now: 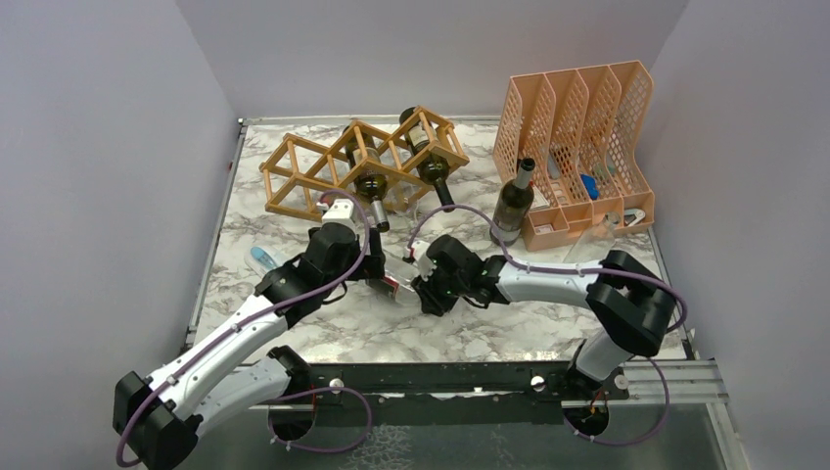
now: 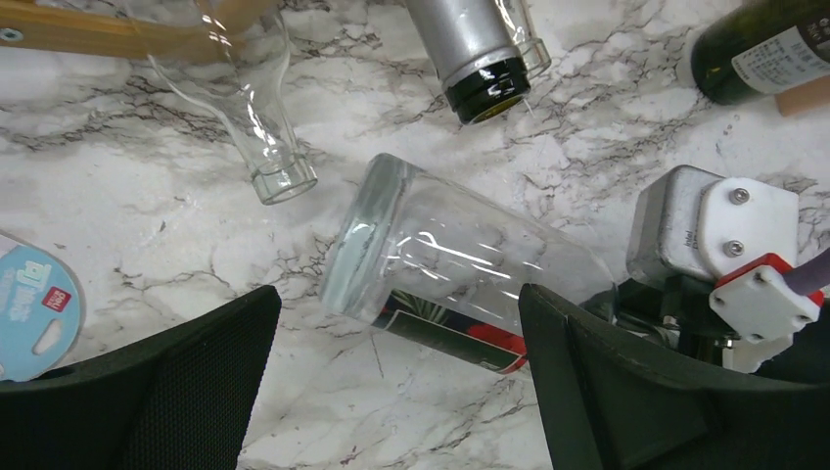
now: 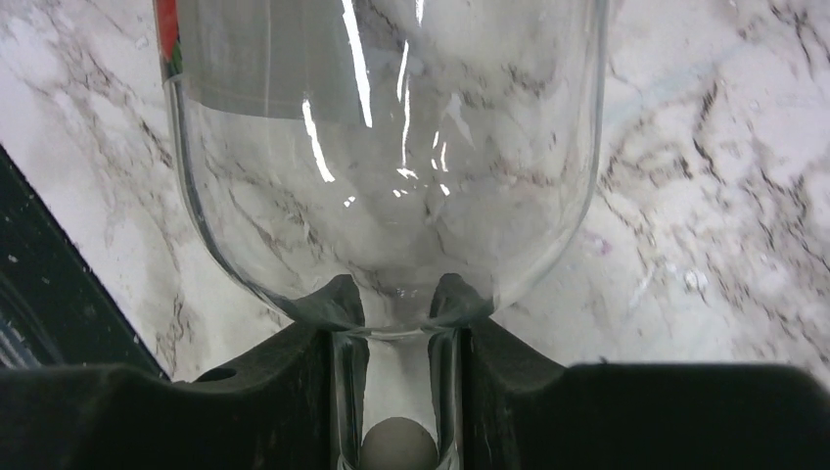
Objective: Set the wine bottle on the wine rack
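Observation:
A clear glass wine bottle (image 2: 460,259) with a red and dark label lies on its side on the marble table (image 1: 509,323). My right gripper (image 3: 396,299) is shut on its neck (image 3: 396,382), with the bottle's body (image 3: 391,147) stretching away from the fingers. In the top view that gripper (image 1: 427,290) sits at mid-table. My left gripper (image 2: 396,333) is open, its fingers well above the table and the bottle without touching it. The wooden wine rack (image 1: 303,171) stands at the back left with two dark bottles in its cells.
A dark bottle (image 1: 514,201) stands upright beside the peach file holder (image 1: 577,127) at the back right. A silver-capped bottle neck (image 2: 480,59) and a clear bottle neck (image 2: 269,147) stick out towards me. A blue tag (image 2: 29,308) lies at the left.

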{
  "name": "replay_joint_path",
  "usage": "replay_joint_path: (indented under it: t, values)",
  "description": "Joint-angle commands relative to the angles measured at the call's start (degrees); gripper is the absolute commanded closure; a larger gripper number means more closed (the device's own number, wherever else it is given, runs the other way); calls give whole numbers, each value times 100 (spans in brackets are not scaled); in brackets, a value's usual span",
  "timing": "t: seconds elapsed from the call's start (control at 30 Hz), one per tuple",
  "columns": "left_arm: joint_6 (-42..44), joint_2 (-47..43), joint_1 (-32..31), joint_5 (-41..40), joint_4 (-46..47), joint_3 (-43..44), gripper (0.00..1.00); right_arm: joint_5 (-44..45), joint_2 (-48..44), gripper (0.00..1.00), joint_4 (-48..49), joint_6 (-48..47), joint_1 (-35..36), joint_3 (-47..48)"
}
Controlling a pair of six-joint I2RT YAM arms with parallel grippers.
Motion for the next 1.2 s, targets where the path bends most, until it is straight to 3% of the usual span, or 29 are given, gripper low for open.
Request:
replay_joint_path:
  t: [0.0, 0.27, 0.6, 0.83, 1.17]
  values:
    - [227, -435, 26, -479, 77, 208, 3, 125, -823, 99, -65, -26, 9, 18]
    - [577, -1031, 26, -1022, 78, 676, 2, -194, -1609, 99, -514, -1, 9, 66]
    - [1369, -1145, 26, -1413, 87, 1991, 2, -1081, -2460, 99, -949, 309, 8, 552]
    - [1558, -1032, 21, -1688, 2, 3065, 2, -1488, -2319, 99, -668, 1393, 13, 1618]
    - [2036, -750, 26, -2106, -15, 3995, 2, 482, -831, 99, -819, 2769, 70, 3841]
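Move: From the right hand, which already grips the clear bottle's neck, the wine rack's middle lies about 26 cm ahead, 13 cm left and 6 cm higher. The racked right-hand dark bottle sits about 27 cm ahead and 1 cm left, the upright dark bottle 13 cm ahead and 16 cm right. From the open left hand, the clear bottle's middle is roughly level fore and aft, 5 cm right and 11 cm below. Raise the clear bottle by its neck with the right gripper, some 24 cm up, easing first back and right, then swinging left and forward again; roll the hand's left side up about 25 degrees and keep the grip. Meanwhile lift the empty, open left gripper well over 30 cm, drifting left and tipping its fingers up, clear of the bottle. ##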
